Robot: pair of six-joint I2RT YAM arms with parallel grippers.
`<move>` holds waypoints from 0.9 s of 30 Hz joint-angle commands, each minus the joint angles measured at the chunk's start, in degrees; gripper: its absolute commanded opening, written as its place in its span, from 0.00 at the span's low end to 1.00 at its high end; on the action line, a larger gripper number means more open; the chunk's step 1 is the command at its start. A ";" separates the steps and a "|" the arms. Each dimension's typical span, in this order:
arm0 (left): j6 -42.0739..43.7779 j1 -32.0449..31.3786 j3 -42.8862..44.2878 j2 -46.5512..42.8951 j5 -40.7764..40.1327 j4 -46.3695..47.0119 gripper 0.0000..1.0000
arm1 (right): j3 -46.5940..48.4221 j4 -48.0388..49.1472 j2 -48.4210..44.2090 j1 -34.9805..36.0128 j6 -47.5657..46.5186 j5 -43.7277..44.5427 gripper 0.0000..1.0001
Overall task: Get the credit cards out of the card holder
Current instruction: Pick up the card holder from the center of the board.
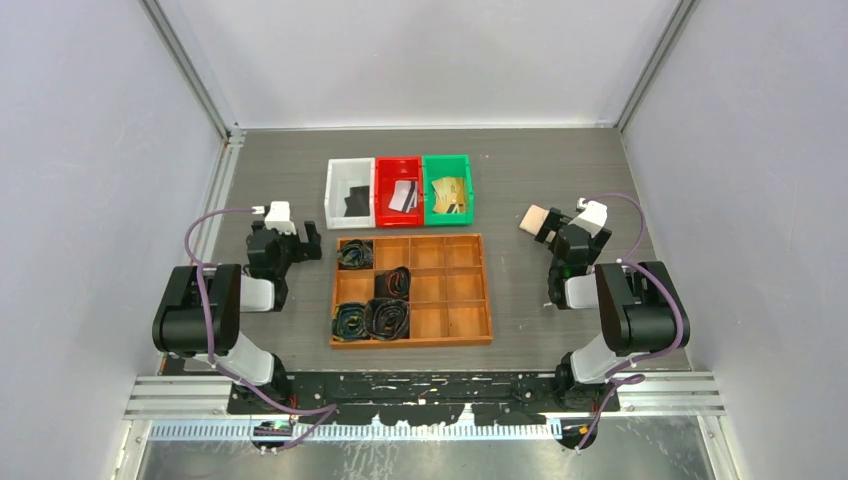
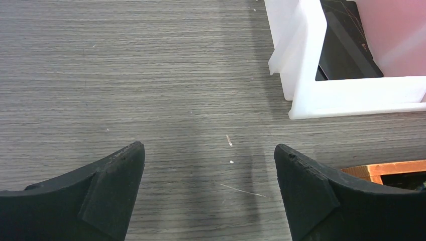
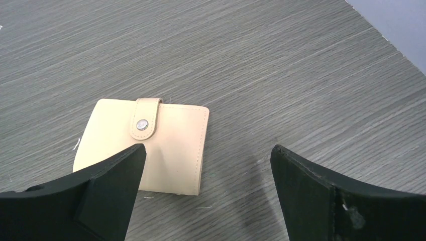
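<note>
The tan card holder lies closed on the table with its strap tab snapped shut. It also shows at the right in the top view. My right gripper is open and hovers just above and to the right of the holder, with its left finger over the holder's near left part. My left gripper is open and empty over bare table, left of the white bin. A black card lies in the white bin, a grey card in the red bin and a gold card in the green bin.
The white bin, red bin and green bin stand in a row at the back centre. A wooden divided tray in the middle holds several dark coiled belts. Grey walls close in both sides.
</note>
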 commanded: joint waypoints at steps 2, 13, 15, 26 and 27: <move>1.34 -0.20 1.65 -1.01 0.45 1.67 1.00 | 0.12 2.51 -0.16 -0.07 -0.81 0.72 1.00; 1.19 1.48 1.13 -2.51 5.59 1.87 1.00 | 1.06 -1.39 -3.57 0.69 -0.12 4.63 0.99; 0.65 2.08 1.98 -5.69 5.75 -1.98 1.00 | 6.51 -16.99 -8.89 0.72 2.17 7.82 1.00; 7.42 5.52 22.60 -22.20 8.22 -54.85 1.00 | 35.74 -68.96 -11.35 -6.21 39.33 5.84 0.99; 7.52 5.67 23.66 -23.18 8.68 -57.53 1.00 | 36.02 -68.25 -11.23 -7.79 39.81 0.57 0.99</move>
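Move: The card holder lies flat about 5 cm ahead of the right hand and 5 cm to its left, some 6 cm below it; its right end reaches the middle of the open fingers' gap. The green bin sits roughly 31 cm left and 13 cm farther out, the wooden tray about 40 cm left and 13 cm nearer the base. From the left hand the card holder is some 62 cm to the right and 5 cm ahead. After a brief wait, lift both grippers steeply and empty, fingers kept wide open, about 11 cm each. Carry the right one up and away from the card holder, easing it a few centimetres forward as well, while its wrist turns clockwise and rolls left side up, some 15 degrees each. Raise the left one almost straight up, beside the white bin, with hardly any wrist turn. ##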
